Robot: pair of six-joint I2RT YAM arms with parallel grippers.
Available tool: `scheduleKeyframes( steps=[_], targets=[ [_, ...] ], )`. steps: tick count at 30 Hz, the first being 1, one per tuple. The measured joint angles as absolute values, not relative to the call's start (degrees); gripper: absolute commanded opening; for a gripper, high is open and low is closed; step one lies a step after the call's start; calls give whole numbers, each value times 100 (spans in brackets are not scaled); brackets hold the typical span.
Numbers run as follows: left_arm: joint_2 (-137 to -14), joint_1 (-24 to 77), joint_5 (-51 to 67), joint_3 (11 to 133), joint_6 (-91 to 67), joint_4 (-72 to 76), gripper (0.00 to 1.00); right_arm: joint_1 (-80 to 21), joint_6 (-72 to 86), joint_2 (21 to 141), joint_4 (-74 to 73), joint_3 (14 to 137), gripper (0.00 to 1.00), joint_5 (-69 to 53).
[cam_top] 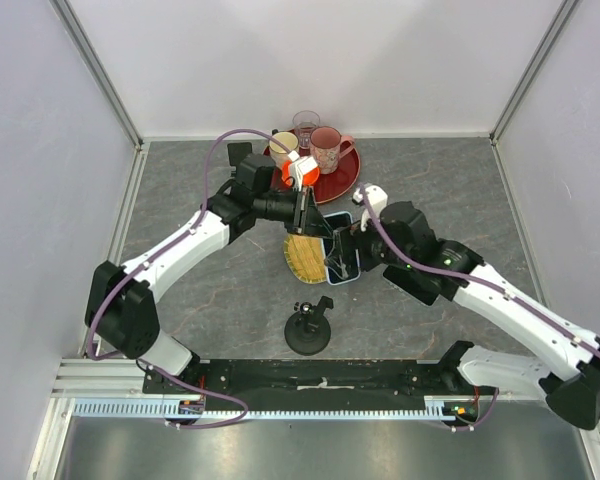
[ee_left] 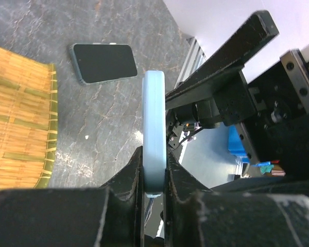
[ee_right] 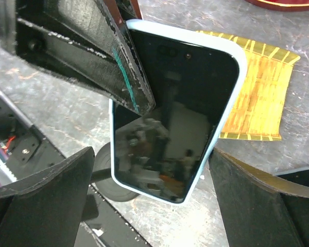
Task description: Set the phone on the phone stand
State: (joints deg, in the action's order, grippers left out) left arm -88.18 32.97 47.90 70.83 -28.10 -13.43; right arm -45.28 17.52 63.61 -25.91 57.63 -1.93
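A phone in a light blue case [ee_right: 175,118] hangs above the table, pinched by its upper edge in my left gripper [ee_left: 154,172], which is shut on it. It shows edge-on in the left wrist view [ee_left: 154,118] and near the mat in the top view [cam_top: 342,268]. My right gripper [ee_right: 152,153] is open, one finger on each side of the phone's lower half, the right one close to the case. The black phone stand [cam_top: 308,330] stands near the front of the table. Its round base shows below the phone [ee_right: 110,188].
A second dark phone [ee_left: 104,63] lies flat on the table beyond the held one. A bamboo mat [cam_top: 302,255] lies under the grippers. A red plate [cam_top: 345,180] with cups stands at the back. The black rail [cam_top: 320,375] runs along the near edge.
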Motion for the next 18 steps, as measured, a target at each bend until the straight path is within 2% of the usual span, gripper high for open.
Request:
scheduleKeyframes(
  steps=[7,10,11,18],
  targets=[
    [-8374,3299,5264,6799,-2812,-502,2,-3830,1754,5520,-2676,5669,96,-1686],
    [-8143,3299,5457,6624,-2882,1,2,-3688,1785,5339,-2633,5586,86,-2209],
    [-8060,3297,5533,6545,-2917,200,2,-3673,1822,5315,-2593,5535,80,-2329],
    [-7686,3315,5909,6154,-3216,1280,2,-3656,2279,5151,-2093,4936,61,-3144]
  ],
)
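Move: The phone, already in the left hand's pinch and clear of the right fingers' grip, has its middle about 4 cm right, 2 back and 2 below the left hand; from the open right hand it is about 2 cm left and 1 ahead, level. Of the right hand, the round-base holder is some 14 cm back and 9 left, the dark phone 4 back and 16 right, the woven mat 6 ahead and 6 left, all about 20 lower. The left fingers keep their pinch on the phone's edge and raise it about 8 cm while drawing it back some 5, tilting upward towards level. The right hand, at first wide open, backs off about 6 cm towards the phone's near lower corner, rising and then dipping a little, turning some 15 degrees counter-clockwise, and late on starts closing, partway, around that corner. ##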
